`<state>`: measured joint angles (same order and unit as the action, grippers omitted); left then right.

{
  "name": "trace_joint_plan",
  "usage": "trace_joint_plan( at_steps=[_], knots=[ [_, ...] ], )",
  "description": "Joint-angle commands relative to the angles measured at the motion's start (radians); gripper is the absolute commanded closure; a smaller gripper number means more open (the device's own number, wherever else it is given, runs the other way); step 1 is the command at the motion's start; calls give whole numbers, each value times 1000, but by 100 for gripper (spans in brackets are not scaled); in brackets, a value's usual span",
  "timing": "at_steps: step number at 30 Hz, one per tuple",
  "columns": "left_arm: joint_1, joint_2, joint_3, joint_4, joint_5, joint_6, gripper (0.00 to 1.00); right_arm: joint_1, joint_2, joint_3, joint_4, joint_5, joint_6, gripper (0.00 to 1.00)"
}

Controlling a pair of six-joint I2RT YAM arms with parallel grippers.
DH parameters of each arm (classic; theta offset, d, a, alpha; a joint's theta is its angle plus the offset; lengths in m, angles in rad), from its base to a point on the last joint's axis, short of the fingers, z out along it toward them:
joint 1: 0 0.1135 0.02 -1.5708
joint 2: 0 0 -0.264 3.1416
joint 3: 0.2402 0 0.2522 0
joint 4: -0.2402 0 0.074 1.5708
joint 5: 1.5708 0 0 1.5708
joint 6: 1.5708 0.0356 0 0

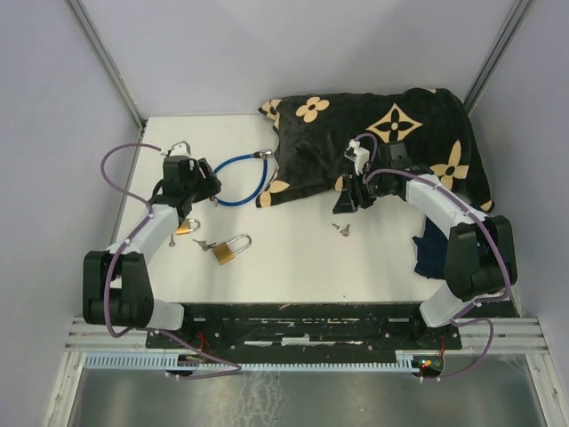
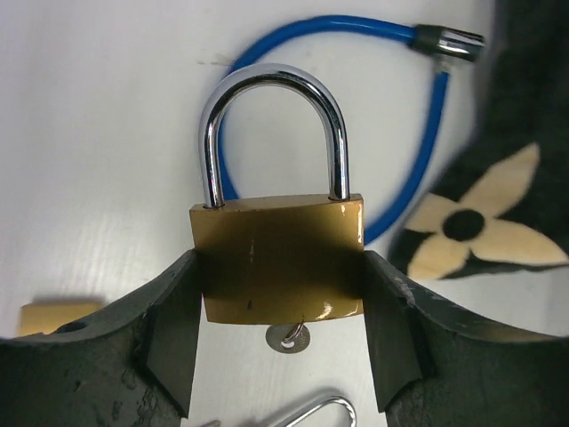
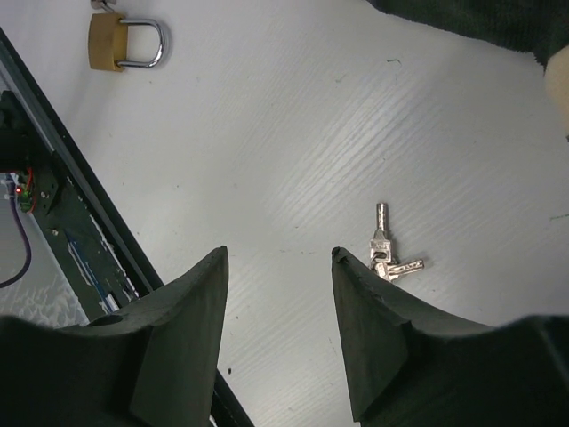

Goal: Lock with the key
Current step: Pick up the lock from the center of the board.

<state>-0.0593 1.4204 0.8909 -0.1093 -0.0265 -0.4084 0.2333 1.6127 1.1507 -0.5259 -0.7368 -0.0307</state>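
Observation:
In the left wrist view a brass padlock [image 2: 280,267] with a closed steel shackle stands upright between my left gripper's [image 2: 278,258] jaws, which press on both sides of its body. A small silver key head [image 2: 289,337] with a ring shows just under its bottom edge; I cannot tell if it sits in the keyhole. From above, the left gripper [image 1: 203,189] hides that padlock. My right gripper [image 3: 279,253] hangs open over bare table, with a bunch of silver keys [image 3: 387,253] just right of its right finger. The same keys [image 1: 341,229] lie mid-table.
A blue cable lock [image 1: 240,182] curls beside the black cloth with tan flowers [image 1: 382,142] at the back right. A second brass padlock [image 1: 227,252] lies near the front, a loose key [image 1: 203,244] beside it. Another brass piece [image 1: 185,228] lies by the left arm.

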Motion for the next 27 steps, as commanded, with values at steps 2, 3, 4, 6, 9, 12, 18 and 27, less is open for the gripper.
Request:
trace_joint_plan(
  at_steps=[2,3,4,6,9,12,18,27],
  knots=[
    [-129,-126,-117,335,230,96,97,-4,-37,-13,105,-113,38,42],
    [-173,-146,-140,376,251,120,97,-3,-39,-17,134,-136,59,42],
    [-215,-164,-165,424,270,142,97,-3,-48,-23,175,-154,86,41],
    [-309,-187,-210,533,304,202,97,-4,-83,-36,311,-198,159,39],
    [-417,-197,-268,650,329,307,97,-5,-121,-20,507,-219,256,20],
    [-484,-189,-312,748,358,400,97,-6,-66,89,548,-232,350,14],
    [-594,-184,-317,760,314,653,97,23,50,293,168,-218,313,14],
    [-667,-196,-315,717,244,873,97,137,88,380,-169,-85,112,17]
  ],
)
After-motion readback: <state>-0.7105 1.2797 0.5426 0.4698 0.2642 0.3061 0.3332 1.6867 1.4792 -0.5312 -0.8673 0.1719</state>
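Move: The left gripper already holds the padlock, aiming for the clear middle of the board, about 11 cm back and 25 to its right, 11 below. From that hand the blue cable lies 8 ahead and 7 right, the small padlock 7 back and 10 left, the large padlock 13 back and 5 right. From the right hand the held padlock is some 39 cm left, 7 ahead, level; the loose keys lie 11 straight down, 1 ahead. Swing the left gripper about 25 cm right and half as far back, over the board towards the right gripper, keeping the padlock pinched, turning it some 70 degrees clockwise and bringing the fingers nearer level. Meanwhile raise the right gripper off above the loose keys, opening it wide, drift it left towards the padlock, then sink a few centimetres and draw back. ##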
